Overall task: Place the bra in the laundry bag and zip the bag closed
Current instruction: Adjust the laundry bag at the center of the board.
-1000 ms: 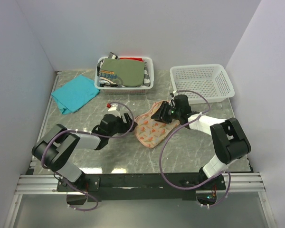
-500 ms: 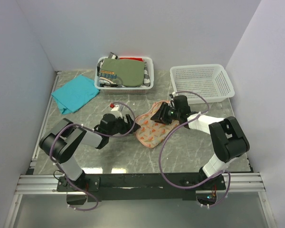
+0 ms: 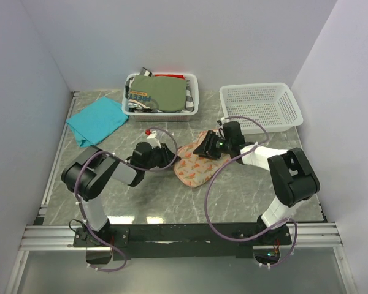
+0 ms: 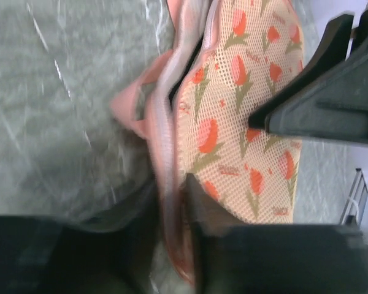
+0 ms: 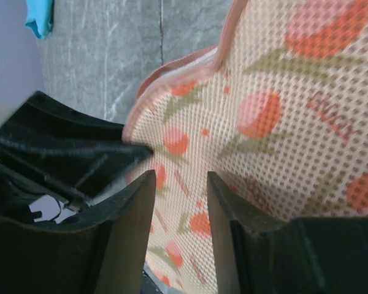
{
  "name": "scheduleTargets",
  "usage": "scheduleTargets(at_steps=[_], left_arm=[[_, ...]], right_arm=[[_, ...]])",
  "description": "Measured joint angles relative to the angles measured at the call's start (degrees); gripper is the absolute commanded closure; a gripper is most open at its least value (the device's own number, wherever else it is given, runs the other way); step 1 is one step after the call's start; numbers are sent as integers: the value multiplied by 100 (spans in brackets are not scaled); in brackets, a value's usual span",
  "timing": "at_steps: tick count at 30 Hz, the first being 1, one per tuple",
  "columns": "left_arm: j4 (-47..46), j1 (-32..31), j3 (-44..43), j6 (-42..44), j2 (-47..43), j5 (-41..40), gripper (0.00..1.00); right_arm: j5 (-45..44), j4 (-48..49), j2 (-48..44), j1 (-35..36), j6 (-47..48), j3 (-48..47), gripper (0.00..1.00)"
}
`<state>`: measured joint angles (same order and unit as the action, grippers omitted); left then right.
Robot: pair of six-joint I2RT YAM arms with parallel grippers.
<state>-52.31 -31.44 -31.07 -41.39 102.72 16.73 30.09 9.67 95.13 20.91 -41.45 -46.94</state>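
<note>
The laundry bag (image 3: pixel 196 166) lies on the table between both arms, pinkish-beige mesh with orange tulip print. In the left wrist view its pink zipper rim (image 4: pixel 165 153) runs between the two dark fingers, and my left gripper (image 4: pixel 172 184) is shut on that rim at the bag's left edge (image 3: pixel 170 158). A dark slit shows between the rim and the printed lid (image 4: pixel 245 122). My right gripper (image 3: pixel 207 149) sits over the bag's far lobe, jaws apart, with flat mesh (image 5: pixel 282 110) showing between its fingertips (image 5: pixel 181 177). The bra is hidden.
A white basket (image 3: pixel 161 116) holding an olive-green folded garment (image 3: pixel 162 92) stands at the back centre. An empty white mesh basket (image 3: pixel 257 86) is at the back right. A teal cloth (image 3: pixel 97 120) lies at the back left. Grey walls close in both sides.
My left gripper slid right to the bag's left edge and closed from wide open onto the rim. The right gripper stayed over the bag's far lobe.
</note>
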Motion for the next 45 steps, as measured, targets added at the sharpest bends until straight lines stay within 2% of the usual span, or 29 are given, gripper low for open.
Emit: scheduleTargets(at_steps=[2,5,9,14,18,24,29,40,45], left_arm=[[-13,17,-149,-9,107,7,89],[-20,52,-284,-26,197,-4,99],[-22,76,-315,-131,302,-24,99],[-13,90,-293,-249,326,-197,99],[66,90,-280,-326,326,-376,99],[319,96,-361,-439,356,-568,99],[570,107,-667,-439,487,-610,99],[1060,205,-1250,-431,822,-487,99],[1110,260,-1388,-413,914,-350,99]], right_arm=[[2,-37,17,0,46,0,48],[-35,-70,2,7,160,2,41],[-297,-328,-413,24,367,92,32],[-706,-616,-1971,46,542,592,31],[-896,-629,-2981,66,479,1360,30],[-1217,-719,-3593,70,70,2540,30],[-1274,-363,-3397,22,-151,2627,30],[-656,1416,-1912,-551,-590,2592,30],[-439,2081,-1508,-675,-745,2540,30]])
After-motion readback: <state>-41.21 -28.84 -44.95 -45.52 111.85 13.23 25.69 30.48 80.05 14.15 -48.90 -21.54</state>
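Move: The laundry bag's left, zippered edge already stands between the left gripper's half-open fingers, about 1 cm ahead, 1 cm to the right and 2 cm down; the bag's middle is roughly 10 cm to the right and level. The right fingers are over that middle, which lies some 3 cm below them and 1 cm back. The filled basket is about 25 cm ahead and 6 cm left of the left gripper; the empty basket is about 19 cm ahead and 24 cm right of the right one. Shut the left fingers on the bag's edge, keep the pinch, and carry that edge forward, about 6 cm in all, sinking slightly. Meanwhile open the right gripper wider, lift it about 6 cm off the bag, swing it back and to the right and down past the near side, then bring it forward again some 6 cm, turned clockwise, to the bag's near right edge. ##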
